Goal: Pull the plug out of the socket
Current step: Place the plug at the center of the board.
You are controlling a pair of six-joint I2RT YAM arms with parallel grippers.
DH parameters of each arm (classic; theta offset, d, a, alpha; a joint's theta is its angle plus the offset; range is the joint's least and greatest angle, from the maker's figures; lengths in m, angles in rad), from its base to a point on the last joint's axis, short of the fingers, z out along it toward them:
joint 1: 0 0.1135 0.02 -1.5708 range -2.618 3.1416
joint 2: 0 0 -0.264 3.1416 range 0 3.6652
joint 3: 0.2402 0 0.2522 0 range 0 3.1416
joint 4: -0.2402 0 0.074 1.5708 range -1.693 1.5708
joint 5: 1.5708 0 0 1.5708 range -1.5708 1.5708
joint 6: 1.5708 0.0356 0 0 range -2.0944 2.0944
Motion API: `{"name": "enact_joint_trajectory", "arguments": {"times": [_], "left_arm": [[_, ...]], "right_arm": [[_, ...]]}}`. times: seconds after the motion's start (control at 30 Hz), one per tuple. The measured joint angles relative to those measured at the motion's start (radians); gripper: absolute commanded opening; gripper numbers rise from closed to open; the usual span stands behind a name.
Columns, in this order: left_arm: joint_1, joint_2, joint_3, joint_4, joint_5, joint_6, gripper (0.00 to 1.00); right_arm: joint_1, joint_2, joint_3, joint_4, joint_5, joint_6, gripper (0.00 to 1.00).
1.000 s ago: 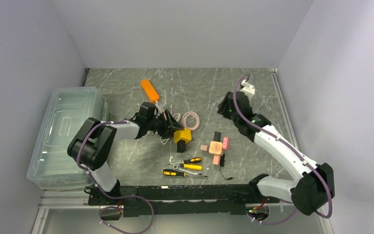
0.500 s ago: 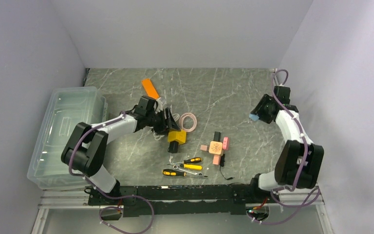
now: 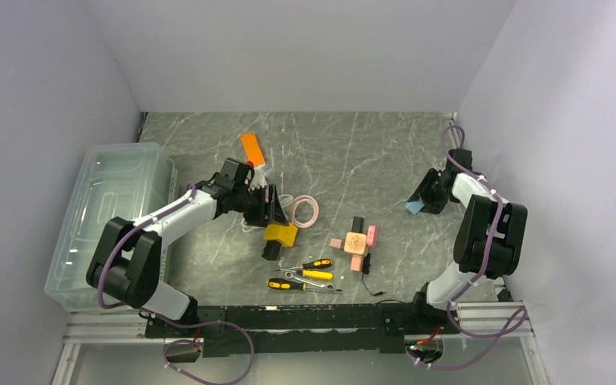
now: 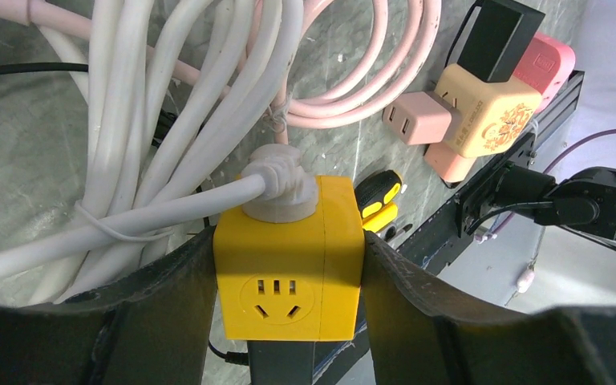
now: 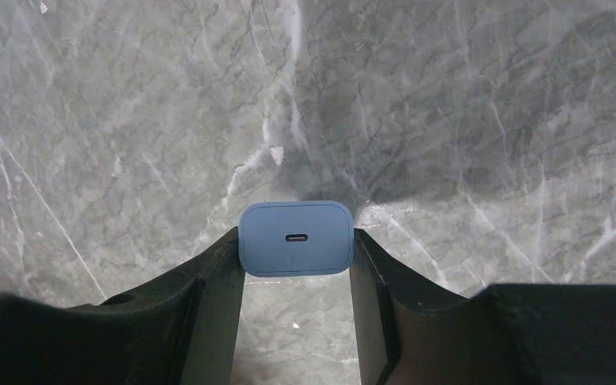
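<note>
A yellow cube socket (image 3: 281, 235) is clamped between the fingers of my left gripper (image 3: 268, 213), which is shut on it. In the left wrist view the yellow cube socket (image 4: 289, 273) has a white cable fitting (image 4: 277, 188) on its top face and a black plug (image 4: 281, 365) under it. My right gripper (image 3: 419, 201) is at the far right by the wall, shut on a blue plug (image 3: 412, 207). The right wrist view shows the blue plug (image 5: 295, 238) held between both fingers over bare marble, well apart from the socket.
A beige and pink adapter cluster (image 3: 357, 239) and screwdrivers (image 3: 309, 269) lie in the middle front. A pink cable coil (image 3: 305, 210) and white cables (image 4: 152, 120) lie beside the socket. An orange block (image 3: 250, 149) is at the back. A clear bin (image 3: 112, 224) stands left.
My right arm moved a little further right and down toward the table, carrying the blue plug. My left gripper drew the yellow socket a little toward the left and front.
</note>
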Motion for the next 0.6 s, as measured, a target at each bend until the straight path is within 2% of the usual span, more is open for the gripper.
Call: {"name": "enact_joint_trajectory", "arguments": {"times": [0.37, 0.6], "left_arm": [[0.037, 0.045, 0.008, 0.003, 0.059, -0.008, 0.01], [0.074, 0.071, 0.008, 0.009, 0.089, -0.012, 0.0]], "right_arm": [[-0.002, 0.006, 0.007, 0.003, 0.047, -0.002, 0.77], [-0.002, 0.0, 0.007, 0.011, 0.065, -0.005, 0.82]]}}
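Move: Between the right fingers the blue plug is held barely above or on its landing spot, its middle about 1 cm below and 1 cm left of the hand point. Nearest to it are the pink block, about 12 cm left and 7 cm back; the black charger, some 16 cm left and 4 cm back; and the cream block, 16 cm left and 9 cm back. From the left hand the blue plug lies roughly 35 cm right, 5 cm ahead and 6 cm lower. Opening its fingers from about half to some four fifths wide, the right hand lets go of the blue plug down at the table, drifting about 1.5 cm right at the same height with almost no turn. The left hand keeps its pinch on the yellow socket, easing about 1 cm each down, forward and left. ##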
